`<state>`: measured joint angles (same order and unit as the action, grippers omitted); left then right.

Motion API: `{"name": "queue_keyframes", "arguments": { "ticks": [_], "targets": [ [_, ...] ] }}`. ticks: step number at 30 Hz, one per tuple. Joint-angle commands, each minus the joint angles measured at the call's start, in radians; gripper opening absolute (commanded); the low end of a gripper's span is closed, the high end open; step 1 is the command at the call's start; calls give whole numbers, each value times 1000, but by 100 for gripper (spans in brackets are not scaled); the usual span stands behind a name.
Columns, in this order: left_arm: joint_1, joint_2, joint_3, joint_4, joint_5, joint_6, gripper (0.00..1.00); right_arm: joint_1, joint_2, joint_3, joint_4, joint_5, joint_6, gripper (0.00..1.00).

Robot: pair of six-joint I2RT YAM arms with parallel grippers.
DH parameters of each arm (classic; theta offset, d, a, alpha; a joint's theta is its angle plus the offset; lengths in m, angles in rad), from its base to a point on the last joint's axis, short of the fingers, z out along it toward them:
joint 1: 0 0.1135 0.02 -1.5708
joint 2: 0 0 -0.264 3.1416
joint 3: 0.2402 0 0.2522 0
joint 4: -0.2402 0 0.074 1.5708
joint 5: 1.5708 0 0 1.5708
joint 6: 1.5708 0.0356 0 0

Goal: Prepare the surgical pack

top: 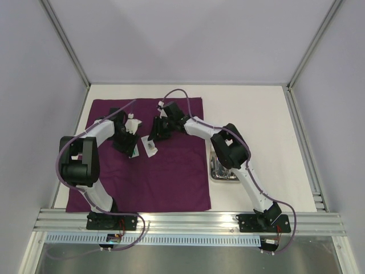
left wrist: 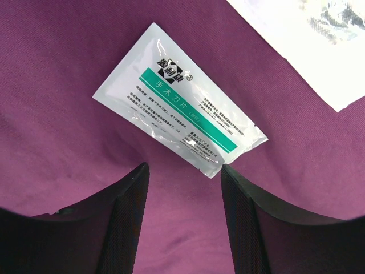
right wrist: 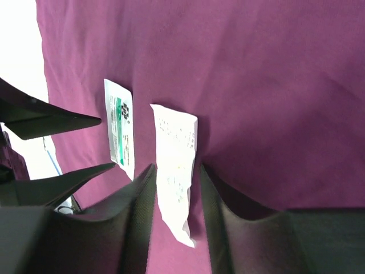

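The deep-purple cloth (top: 165, 171) lies spread on the table. On it lie two flat packets side by side. One is silver-white with a green stripe (left wrist: 177, 123) (right wrist: 121, 128) (top: 134, 150). The other is white with a grey patch. My left gripper (left wrist: 182, 188) (top: 130, 141) hovers open just short of the green-striped packet, with only cloth between its fingers. My right gripper (right wrist: 175, 169) (top: 155, 136) straddles the white packet. Its left finger is at the packet's edge and a gap shows at the right finger. The steel tray (top: 217, 171) sits right of the cloth, half hidden by the right arm.
The left gripper's dark fingertips (right wrist: 63, 121) show at the left of the right wrist view, close to the green-striped packet. Bare white table (top: 256, 125) runs to the right of the cloth. Frame posts and grey walls stand round the table.
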<state>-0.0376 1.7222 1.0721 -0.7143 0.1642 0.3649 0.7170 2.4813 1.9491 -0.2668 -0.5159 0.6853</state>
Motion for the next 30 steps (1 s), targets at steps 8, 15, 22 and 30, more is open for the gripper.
{"name": "queue_keyframes", "arguments": {
  "ticks": [8,15,22,30],
  "targets": [
    [5,-30,-1,6,23,8,62,15,-19,10,35,-49,57,2],
    [5,-78,-4,-20,29,22,62,4,-201,-78,66,-47,56,1],
    [5,-118,-12,-42,37,31,62,-100,-529,-373,101,-15,39,0],
    [4,-116,-17,-40,54,31,62,-341,-890,-748,-78,-2,-121,0]
  ]
}}
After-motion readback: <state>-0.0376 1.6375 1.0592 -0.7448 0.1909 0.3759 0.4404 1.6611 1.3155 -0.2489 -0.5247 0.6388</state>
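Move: The white pouch to be picked up lies flat on the cloth right at the right hand's open fingertips, its middle about 3 cm back, 1 cm to the left and 1 cm below. The teal blade packet is some 8 cm left and 5 cm back from that hand; the steel tray's middle is about 32 cm right and 10 cm back. From the left hand, the pouch sits roughly 7 cm right and 4 cm ahead. The pouch is pinched near its far right edge as the right fingers shut, the hand edging back about 2 cm low over the cloth. The right hand then lifts it some 17 cm and swings about 18 cm right towards the tray, gathering speed, the wrist turning clockwise and tipping its fingers up. The left hand, still open, rises 2 cm over the blade packet. ##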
